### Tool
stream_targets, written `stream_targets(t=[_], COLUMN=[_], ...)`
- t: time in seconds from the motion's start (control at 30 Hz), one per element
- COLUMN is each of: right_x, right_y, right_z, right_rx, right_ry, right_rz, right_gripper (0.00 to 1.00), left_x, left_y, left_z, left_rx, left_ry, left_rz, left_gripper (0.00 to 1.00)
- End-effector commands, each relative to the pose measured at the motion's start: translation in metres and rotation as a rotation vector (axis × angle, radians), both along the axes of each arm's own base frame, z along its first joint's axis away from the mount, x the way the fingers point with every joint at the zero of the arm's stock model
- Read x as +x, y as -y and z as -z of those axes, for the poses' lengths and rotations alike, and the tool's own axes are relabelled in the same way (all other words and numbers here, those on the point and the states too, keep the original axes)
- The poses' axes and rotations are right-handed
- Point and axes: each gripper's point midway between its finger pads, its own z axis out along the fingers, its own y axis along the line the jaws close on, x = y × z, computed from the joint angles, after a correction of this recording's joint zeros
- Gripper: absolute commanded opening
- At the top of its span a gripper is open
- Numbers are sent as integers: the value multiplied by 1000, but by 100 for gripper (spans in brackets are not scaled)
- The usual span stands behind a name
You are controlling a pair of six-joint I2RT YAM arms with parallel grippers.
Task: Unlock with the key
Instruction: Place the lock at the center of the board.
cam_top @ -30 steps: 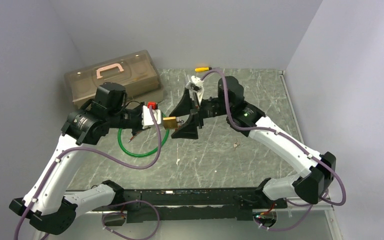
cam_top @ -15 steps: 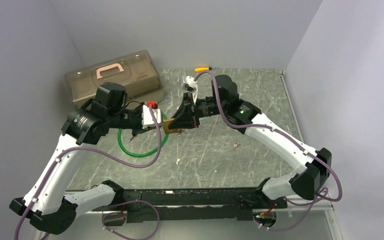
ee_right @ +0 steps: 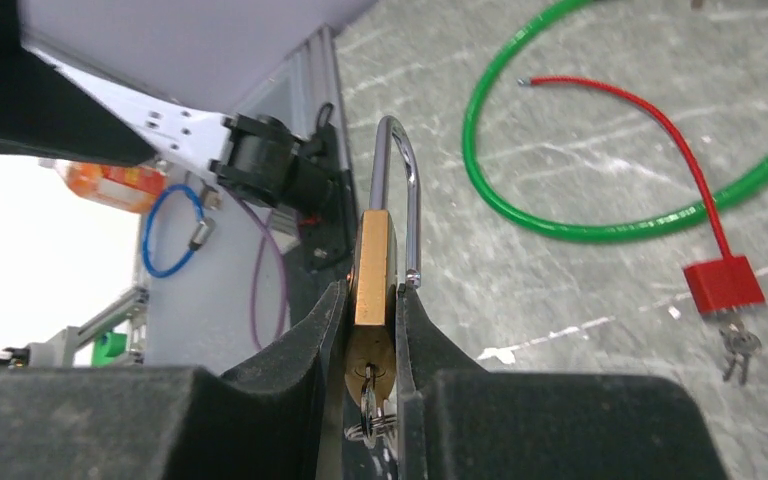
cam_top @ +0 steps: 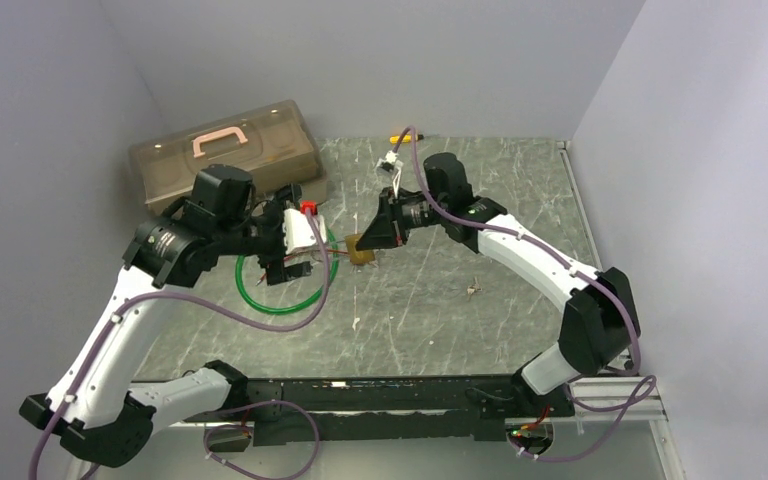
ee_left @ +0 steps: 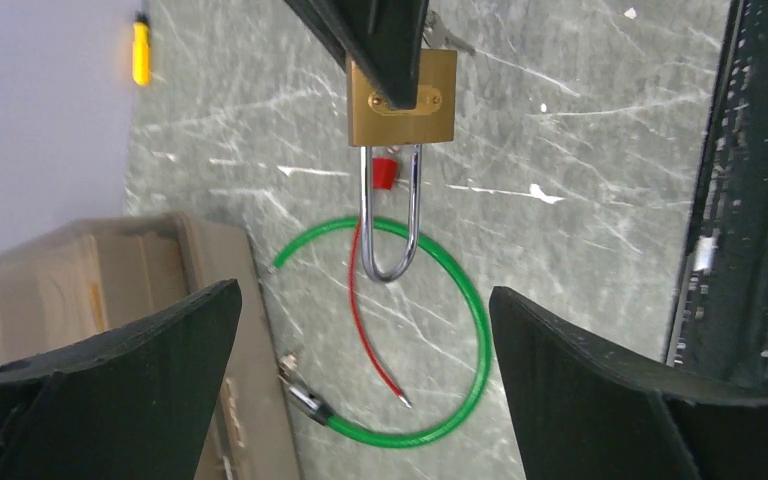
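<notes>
A brass padlock [ee_right: 372, 270] hangs above the table with my right gripper [ee_right: 372, 290] shut on its body. Its key [ee_right: 368, 385] sits in the keyhole, a ring dangling from it. The steel shackle [ee_right: 400, 190] points away from the fingers; whether it is latched I cannot tell. In the left wrist view the same padlock [ee_left: 401, 100] is ahead, well apart from my left gripper [ee_left: 365, 380], which stands wide open and empty. From above, the padlock [cam_top: 363, 250] is at mid-table, between the left gripper [cam_top: 312, 240] and the right gripper [cam_top: 372, 240].
A green cable loop [cam_top: 285, 290] lies under the left gripper, with a small red lock [ee_right: 724, 283], its red wire and keys [ee_right: 738, 345] beside it. A tan toolbox [cam_top: 230, 150] stands back left. A yellow tool [cam_top: 405, 138] lies by the back wall.
The right gripper shut on the brass padlock's body. The left gripper then let go of it, opened wide and drew back left. The padlock moved slightly right and lower.
</notes>
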Motion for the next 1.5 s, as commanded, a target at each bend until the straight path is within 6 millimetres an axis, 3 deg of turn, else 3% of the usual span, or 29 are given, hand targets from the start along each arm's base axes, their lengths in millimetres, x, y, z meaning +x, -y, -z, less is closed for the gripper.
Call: stream_targets(t=[0.0, 0.17, 0.37, 0.53, 0.63, 0.8, 0.9, 1.07, 1.27, 1.47], right_x=[21, 61, 84, 114, 119, 95, 71, 31, 16, 5], right_y=[4, 27, 67, 103, 114, 105, 95, 71, 73, 86], right_z=[23, 63, 101, 103, 111, 145, 166, 168, 184, 237], right_rx=[-84, -253, -430, -532, -570, -615, -604, -527, -539, -601], right_ry=[84, 168, 270, 425, 487, 447, 383, 394, 272, -47], right_rz=[74, 282, 480, 692, 723, 647, 571, 454, 428, 418], right_gripper=[0, 0, 0, 0, 0, 0, 0, 0, 0, 0], left_x=[6, 0, -5, -6, -3, 1, 2, 4, 4, 2], left_y=[-11, -14, -24, -28, -30, -34, -35, -38, -39, -40], left_z=[-7, 6, 45, 61, 66, 65, 65, 68, 63, 61], left_rx=[16, 15, 27, 15, 25, 12, 6, 4, -12, -27], left_ry=[-133, -308, -404, -435, -430, -410, -401, -390, -377, -381], left_rz=[-159, -224, -291, -312, -330, -350, -354, -370, -374, -375], left_gripper=[99, 99, 99, 99, 99, 99, 99, 99, 99, 99])
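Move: The right hand holds the open brass padlock some 23 cm above the board; the bare spot it is headed for is roughly 1 cm ahead of that hand, 9 cm to its right and 23 cm down. At board level, the red cable lock's body lies about 7 cm ahead, straight under otherwise, and the loose keys about 23 cm right, 1 cm ahead. From the left hand the bare spot is about 4 cm ahead, 18 cm right and 29 cm down. Down and to its right, the right hand lowers the still-pinched padlock about 21 cm towards the bare spot, swinging out forward some 8 cm and then back on the way. Its fingers tip down some 35 degrees and turn clockwise. The already empty left hand stays wide open, rises slightly, then sinks about 7 cm and drifts left, away from the padlock, tipping down and turning counter-clockwise. ##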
